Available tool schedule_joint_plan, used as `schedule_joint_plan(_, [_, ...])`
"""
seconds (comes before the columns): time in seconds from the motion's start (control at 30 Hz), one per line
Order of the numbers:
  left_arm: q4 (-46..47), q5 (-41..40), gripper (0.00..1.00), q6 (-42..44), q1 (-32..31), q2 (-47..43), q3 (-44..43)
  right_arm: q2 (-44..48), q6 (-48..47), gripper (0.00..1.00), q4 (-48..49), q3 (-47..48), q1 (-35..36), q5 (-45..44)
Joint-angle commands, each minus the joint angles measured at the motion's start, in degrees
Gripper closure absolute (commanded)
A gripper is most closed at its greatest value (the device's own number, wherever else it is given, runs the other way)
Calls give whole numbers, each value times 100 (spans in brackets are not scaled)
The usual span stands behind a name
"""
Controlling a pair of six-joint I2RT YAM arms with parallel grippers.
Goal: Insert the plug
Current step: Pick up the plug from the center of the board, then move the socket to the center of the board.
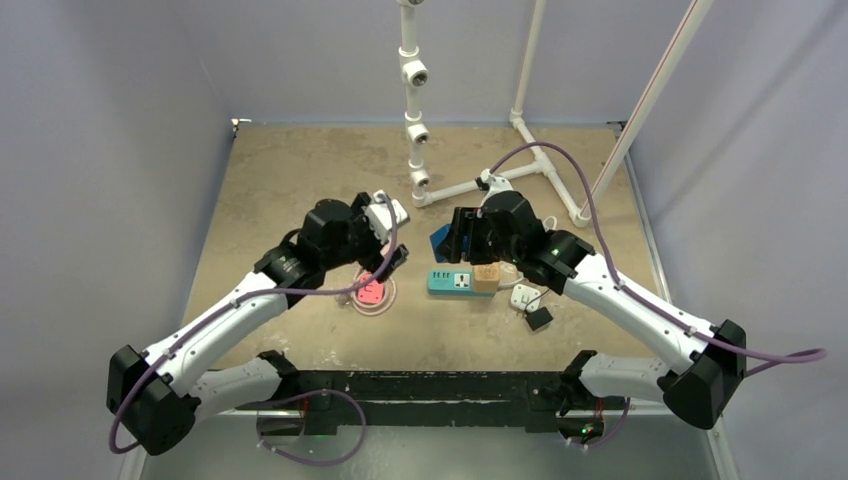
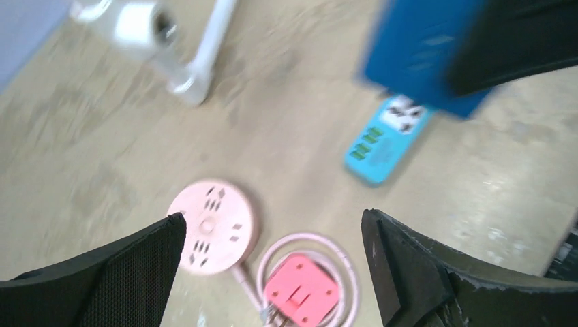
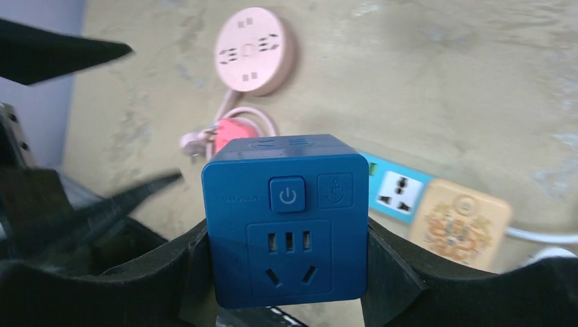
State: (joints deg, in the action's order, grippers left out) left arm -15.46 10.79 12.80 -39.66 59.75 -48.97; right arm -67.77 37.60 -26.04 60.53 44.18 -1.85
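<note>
The plug, a blue cube adapter with a power button and a socket face, sits clamped between the pads of my right gripper. In the top view the right gripper holds this cube above the table, just behind the teal power strip. The strip carries a tan patterned adapter beside a free universal socket. My left gripper hangs open and empty over a pink round socket and a pink plug inside its coiled cable.
A white plug and a black plug lie right of the strip. A white pipe frame stands at the back of the table. The left gripper's fingers are close to the left of the blue cube.
</note>
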Motion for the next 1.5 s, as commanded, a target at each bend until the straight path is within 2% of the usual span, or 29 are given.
schedule_joint_plan(0.0, [-298,-447,1,-412,740,350,75,342,-175,100,-436,177,-22,-964])
schedule_joint_plan(0.13, [-268,-523,1,-92,952,1060,-44,484,-90,100,-369,9,-23,-941])
schedule_joint_plan(0.5, [71,129,1,649,1536,2997,-922,739,-51,100,-360,-274,-15,-969])
schedule_joint_plan(0.73, [61,-2,1,667,1627,3663,-1344,639,-113,100,-235,-271,-15,-860])
schedule_joint_plan(0.93, [-306,-317,1,364,1725,4259,-1508,617,-191,100,-239,-213,-15,-839])
schedule_joint_plan(1.13, [-214,-515,1,-20,1769,4160,-1368,668,-212,100,-245,-206,-22,-810])
schedule_joint_plan(1.33, [-258,-414,1,-553,1773,3463,-1315,633,-242,100,-243,-182,-17,-783])
schedule_joint_plan(1.47, [-377,-894,1,-1171,1769,3058,-1330,612,-305,100,-213,-200,-21,-748])
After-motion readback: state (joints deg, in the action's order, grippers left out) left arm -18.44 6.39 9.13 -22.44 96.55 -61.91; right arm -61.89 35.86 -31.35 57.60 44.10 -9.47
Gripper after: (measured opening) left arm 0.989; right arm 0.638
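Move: The right hand, gripping the blue cube plug, has the teal strip's free socket about 5 cm to its right, 2 cm ahead and 22 cm below; the tan cube on that strip stands about 10 cm right of the hand, 3 cm ahead and some 20 cm down. The empty left hand has the round pink socket about 12 cm ahead, 7 cm left and 21 cm below, with the small pink adapter roughly level fore-and-aft, 6 cm left and 22 cm below. Without touching anything new, the wide-open left hand leaves the handover spot and swings down about 15 cm, forward some 12 and left 7, to hover over the round pink socket, its fingers tipping down and turning counter-clockwise; it eases up slightly at the end. The right keeps its grip on the blue cube, shifts about 4 cm right towards the teal strip, then holds still. ##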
